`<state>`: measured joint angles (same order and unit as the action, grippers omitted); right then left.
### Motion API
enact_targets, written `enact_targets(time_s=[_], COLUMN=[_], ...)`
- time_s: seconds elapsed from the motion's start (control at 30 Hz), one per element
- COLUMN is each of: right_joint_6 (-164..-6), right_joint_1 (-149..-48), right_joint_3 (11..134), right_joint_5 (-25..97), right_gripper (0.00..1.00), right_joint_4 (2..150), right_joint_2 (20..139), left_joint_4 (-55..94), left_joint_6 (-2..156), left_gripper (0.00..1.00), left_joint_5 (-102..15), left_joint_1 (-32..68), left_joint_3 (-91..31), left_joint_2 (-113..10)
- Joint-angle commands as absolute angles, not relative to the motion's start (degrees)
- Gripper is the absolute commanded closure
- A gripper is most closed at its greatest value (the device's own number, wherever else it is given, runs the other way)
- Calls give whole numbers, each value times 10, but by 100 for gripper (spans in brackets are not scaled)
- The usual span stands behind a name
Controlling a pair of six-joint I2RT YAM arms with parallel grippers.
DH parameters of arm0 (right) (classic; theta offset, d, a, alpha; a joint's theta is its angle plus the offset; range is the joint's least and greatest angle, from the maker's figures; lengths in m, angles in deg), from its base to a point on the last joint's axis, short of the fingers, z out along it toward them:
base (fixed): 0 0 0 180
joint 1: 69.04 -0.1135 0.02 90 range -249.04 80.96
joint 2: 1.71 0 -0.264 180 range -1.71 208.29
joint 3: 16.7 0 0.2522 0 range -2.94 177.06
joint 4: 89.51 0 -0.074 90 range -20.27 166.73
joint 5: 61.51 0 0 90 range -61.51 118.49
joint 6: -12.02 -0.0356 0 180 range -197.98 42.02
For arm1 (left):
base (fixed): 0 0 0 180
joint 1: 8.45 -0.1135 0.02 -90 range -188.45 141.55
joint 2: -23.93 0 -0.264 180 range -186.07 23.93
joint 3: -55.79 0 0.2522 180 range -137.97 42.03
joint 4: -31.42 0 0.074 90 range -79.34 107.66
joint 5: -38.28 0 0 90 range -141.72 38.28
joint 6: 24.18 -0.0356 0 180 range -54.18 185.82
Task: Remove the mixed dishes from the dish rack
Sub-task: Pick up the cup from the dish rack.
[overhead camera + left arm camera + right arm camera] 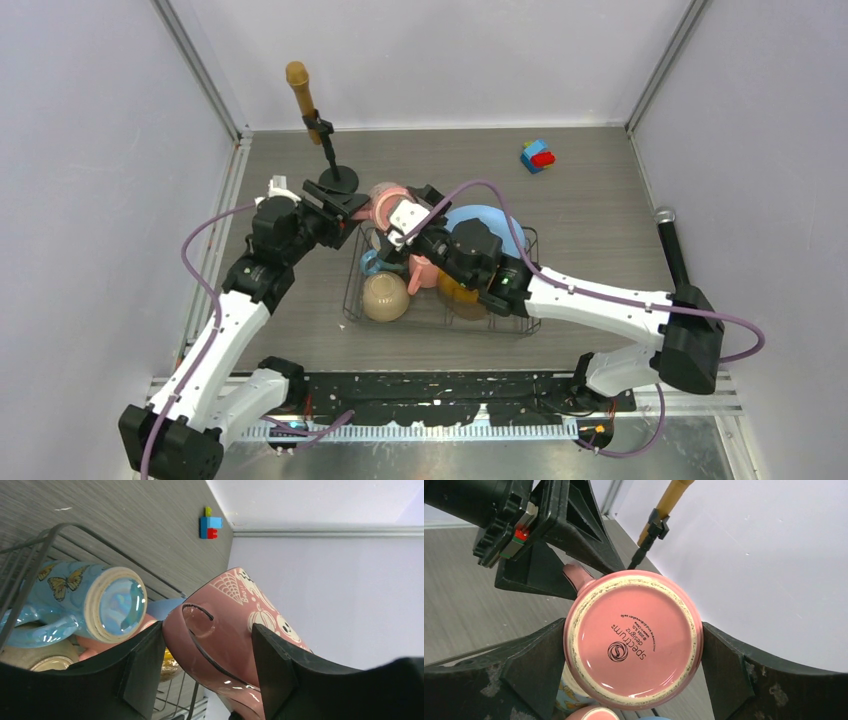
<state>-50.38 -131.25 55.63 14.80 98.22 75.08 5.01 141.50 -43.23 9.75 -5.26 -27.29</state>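
A pink mug (378,197) with pumpkin and cobweb prints (235,615) hangs over the dish rack's (520,326) far left corner. My right gripper (633,630) is shut on its body, the round pink base (634,640) filling the span between both fingers. My left gripper (207,640) reaches in from the left with its jaws around the mug's handle (200,630). One pad touches the handle, the other stands a little off it. In the rack lie a blue butterfly mug (85,600), a beige bowl (385,296), another pink mug (422,272), a yellow-brown bowl (458,290) and a light-blue plate (490,225).
A black stand with a brown microphone (300,90) rises just behind the left gripper (350,208). A red-blue toy block (538,156) lies at the back right. A second dark microphone (672,245) stands by the right arm. White walls close the table on three sides.
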Motion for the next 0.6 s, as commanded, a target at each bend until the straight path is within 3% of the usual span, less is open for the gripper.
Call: enact_targets(time_s=[0.0, 0.2, 0.4, 0.5, 0.57], right_joint_6=[-418, -413, -444, -466, -484], right_joint_1=[-1341, -1348, -1350, -1350, -1351], right_joint_3=[566, 547, 511, 503, 500], right_joint_5=[100, 106, 140, 151, 161], right_gripper=[99, 99, 99, 99, 99], right_joint_4=[1140, 1151, 1156, 1172, 1185], right_joint_2=[770, 767, 754, 762, 771], left_joint_4=[98, 80, 95, 114, 129], left_joint_6=[1429, 1427, 1437, 1451, 1458], left_gripper=[40, 65, 73, 89, 93], left_joint_5=[-427, -459, -455, -444, -434], left_joint_1=[102, 102, 102, 102, 102], left_joint_3=[-59, -55, -55, -52, -52], left_joint_2=[-277, -269, -283, -295, -304])
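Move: The right fingers hold the pink cup around its body, its middle about 3 cm ahead and 3 cm left of them. From the left gripper, already straddling the handle, the cup's middle is some 5 cm right, 2 cm ahead and nearly level. In the rack below, the blue mug lies about 4 cm right, 5 cm back and 13 cm down; the coral mug some 11 cm right, 11 cm back and 15 cm down. Close the left gripper to about half its gap and pinch the pink cup's handle, easing it about 1 cm forward and 2 cm down with a slight counter-clockwise turn. Meanwhile keep the right fingers around the cup's body and lower that hand about 4 cm towards the rack, rolling and turning it slightly clockwise. ##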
